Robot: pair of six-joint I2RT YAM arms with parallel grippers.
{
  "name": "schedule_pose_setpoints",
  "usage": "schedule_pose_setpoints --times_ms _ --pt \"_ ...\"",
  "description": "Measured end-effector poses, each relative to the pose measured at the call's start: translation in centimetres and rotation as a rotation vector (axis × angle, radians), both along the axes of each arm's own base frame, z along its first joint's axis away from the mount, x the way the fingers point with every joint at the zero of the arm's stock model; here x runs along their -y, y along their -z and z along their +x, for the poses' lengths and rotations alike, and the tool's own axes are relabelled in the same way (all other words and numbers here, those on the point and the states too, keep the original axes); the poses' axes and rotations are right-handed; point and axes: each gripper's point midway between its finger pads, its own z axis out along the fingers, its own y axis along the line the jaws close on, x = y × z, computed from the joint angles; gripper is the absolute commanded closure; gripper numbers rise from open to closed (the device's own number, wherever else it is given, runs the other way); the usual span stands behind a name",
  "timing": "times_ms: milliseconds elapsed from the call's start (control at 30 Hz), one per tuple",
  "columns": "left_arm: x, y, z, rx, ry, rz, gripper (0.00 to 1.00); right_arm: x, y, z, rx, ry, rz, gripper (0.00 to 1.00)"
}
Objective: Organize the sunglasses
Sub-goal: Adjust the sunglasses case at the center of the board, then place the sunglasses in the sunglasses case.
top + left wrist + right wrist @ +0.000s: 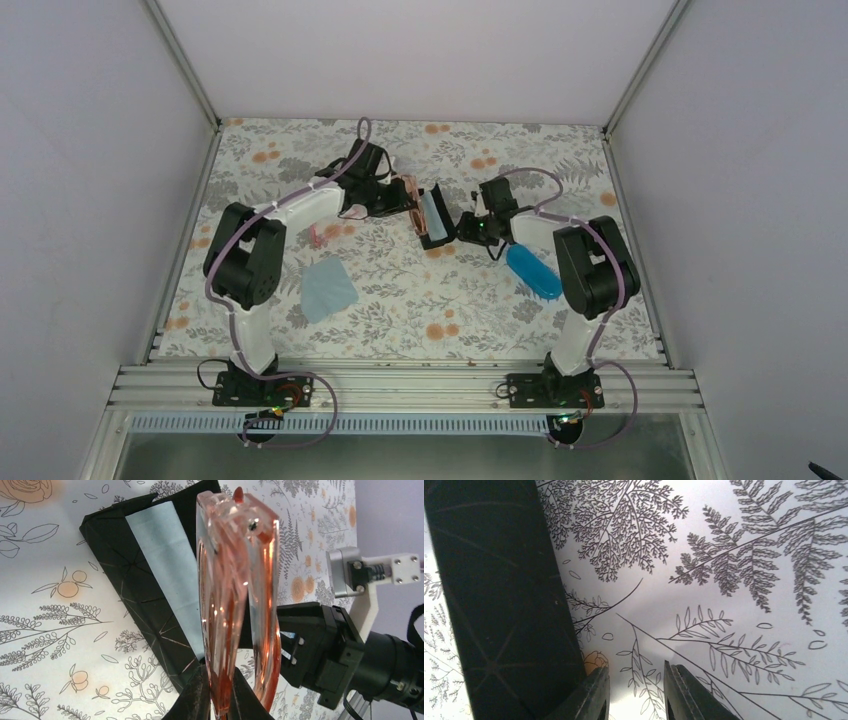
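Note:
The sunglasses (235,595) are folded, with a pink-red translucent frame. My left gripper (220,696) is shut on their lower edge and holds them upright, just above an open black folding case (145,600) with a light blue lining. In the top view the left gripper (394,197) holds the sunglasses (409,193) right beside the case (436,216) at the table's middle back. My right gripper (468,229) sits low at the case's right side. In the right wrist view it (636,692) is open and empty, its left finger next to the case's black wall (499,605).
A glossy blue oval case (533,272) lies by the right arm. A light blue cloth (328,288) lies front left. A small pink item (318,236) lies under the left arm. The right arm's gripper body (325,650) is to the right of the sunglasses.

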Motion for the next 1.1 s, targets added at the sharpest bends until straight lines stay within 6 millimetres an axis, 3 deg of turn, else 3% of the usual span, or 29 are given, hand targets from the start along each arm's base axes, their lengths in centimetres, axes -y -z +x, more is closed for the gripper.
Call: schedule_pose_setpoints --times_ms 167,400,633,767,1000,1100 --pt "0.7 0.6 0.2 -0.03 0.013 0.015 0.92 0.6 0.0 -0.3 0.005 0.037 -0.014 0.69" --pt "2.3 1.5 -0.1 -0.077 0.026 0.032 0.92 3.6 -0.5 -1.4 0.012 0.175 -0.105 0.68" --pt "2.3 2.3 -0.4 -0.186 -0.034 0.025 0.92 4.7 -5.4 -2.0 0.134 0.217 -0.09 0.69" --pt "2.7 3.0 -0.5 -0.262 -0.058 0.017 0.94 2.7 -8.6 -2.5 0.243 0.104 -0.053 0.71" --pt "2.6 2.3 -1.1 -0.362 -0.109 0.019 0.98 -4.7 -12.5 -5.7 0.389 -0.209 -0.011 0.67" --pt "2.5 1.7 -1.3 -0.396 -0.128 0.025 0.98 -6.9 -13.9 -6.5 0.436 -0.283 -0.007 0.67"
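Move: The black sunglasses case, open with its blue cloth, lies about 10 cm below the left hand, some 5 cm to its right and 1 cm ahead. That hand already holds the folded pink sunglasses. A loose blue cloth lies some 18 cm left of that hand and 13 cm back. From the right hand, low beside the case, the case's middle is about 4 cm ahead and 5 cm left; the blue case lies roughly 15 cm right and 8 cm back. Sideways first, the right hand draws off the black case's right side, going about 5 cm right and a little back, then rises and swings left and back, ending some 14 cm higher with its fingers tipped up and still part open. The left hand keeps the sunglasses pinched and shifts right and down towards the case, about 3 cm each way, then comes up slightly while its wrist turns some 25 degrees, swinging the fingers backward. ##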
